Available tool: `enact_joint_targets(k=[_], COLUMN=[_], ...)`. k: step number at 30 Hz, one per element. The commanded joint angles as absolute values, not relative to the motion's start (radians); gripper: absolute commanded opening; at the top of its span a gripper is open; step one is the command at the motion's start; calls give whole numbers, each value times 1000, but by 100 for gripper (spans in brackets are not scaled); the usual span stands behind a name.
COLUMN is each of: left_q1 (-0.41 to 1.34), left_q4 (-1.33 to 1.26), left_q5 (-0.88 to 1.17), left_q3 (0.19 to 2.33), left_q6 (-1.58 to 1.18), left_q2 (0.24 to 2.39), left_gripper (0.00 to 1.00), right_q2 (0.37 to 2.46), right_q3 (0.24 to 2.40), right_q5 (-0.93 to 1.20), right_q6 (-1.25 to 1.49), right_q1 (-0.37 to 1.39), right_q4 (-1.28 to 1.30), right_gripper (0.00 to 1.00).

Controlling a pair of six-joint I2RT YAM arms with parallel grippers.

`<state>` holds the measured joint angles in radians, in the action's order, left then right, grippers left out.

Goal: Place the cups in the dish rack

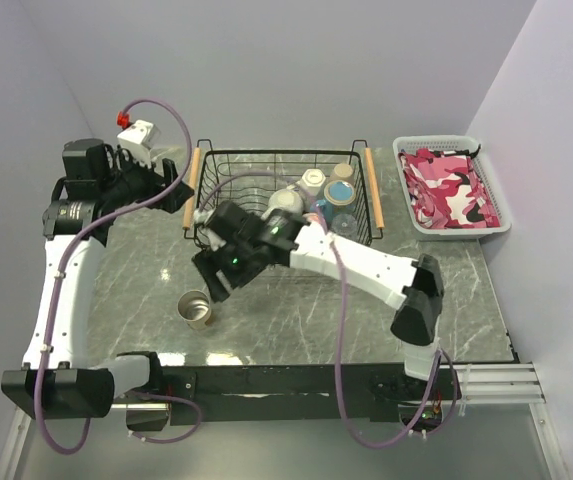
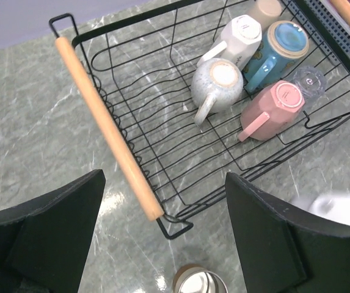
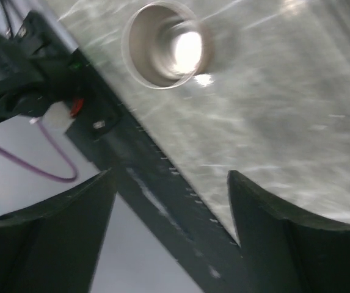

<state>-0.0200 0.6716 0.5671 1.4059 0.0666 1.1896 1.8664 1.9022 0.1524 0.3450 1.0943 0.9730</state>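
The steel cup (image 1: 197,309) stands upright on the marble table, in front of the dish rack's (image 1: 228,158) left corner. My right gripper (image 1: 210,284) reaches across to the left and hovers just above and behind it, open and empty. In the right wrist view the steel cup (image 3: 165,44) lies ahead of the gripper (image 3: 171,175), not between the fingers. Several cups lie in the rack's right half: white mug (image 2: 240,36), speckled white mug (image 2: 218,81), blue mug (image 2: 283,46), pink mug (image 2: 273,105), clear glass (image 2: 309,79). My left gripper (image 2: 164,178) hangs open above the rack's left wooden handle (image 2: 107,125).
A white plastic basket (image 1: 407,187) with pink camouflage cloth sits at the back right. The table's near edge and a black rail (image 3: 156,201) lie in front of the right gripper. Purple cables loop around both arms.
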Motion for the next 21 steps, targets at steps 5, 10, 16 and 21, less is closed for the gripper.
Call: enact_joint_targets(k=[5,10,16,21], left_q1=[-67,-71,-74,-72], left_q4=[710,753,799,813], left_q5=[558,563,571,578], left_q3=[1368,1351,1332,1315], left_q6=[57,66,71,72], left_q2=[1072,1011,968,957], left_gripper=[86,86,86,86], right_q2=[2008,2066,2106,2140], right_q3=[1888,1907,1888,1893], right_q5=[184,138,61,46], right_q6=[414,417,422,439], right_q1=[1160,1161,1158,1160], right_q4=[801,753,706,684], right_gripper=[62,59,58,57])
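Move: The metal cup is about 8 cm to the right hand's left, level with it fore and aft, and some 16 cm below. The rack's near left corner stands roughly 11 cm ahead of the right hand and 4 cm to its left; the middle of the left wooden handle is about 24 cm ahead and 8 cm left. From the left hand, the cup lies some 16 cm back, hardly to either side, and about 29 cm down. Lower the right gripper about 10 cm while carrying it 6 or 7 cm left to the metal cup, swinging slightly back and then forward again, and slow down close above the rim. Narrow the fingers to a bit over half open on the way, keeping them slanted down and left. Draw the empty left gripper back about 6 cm, still wide open. ##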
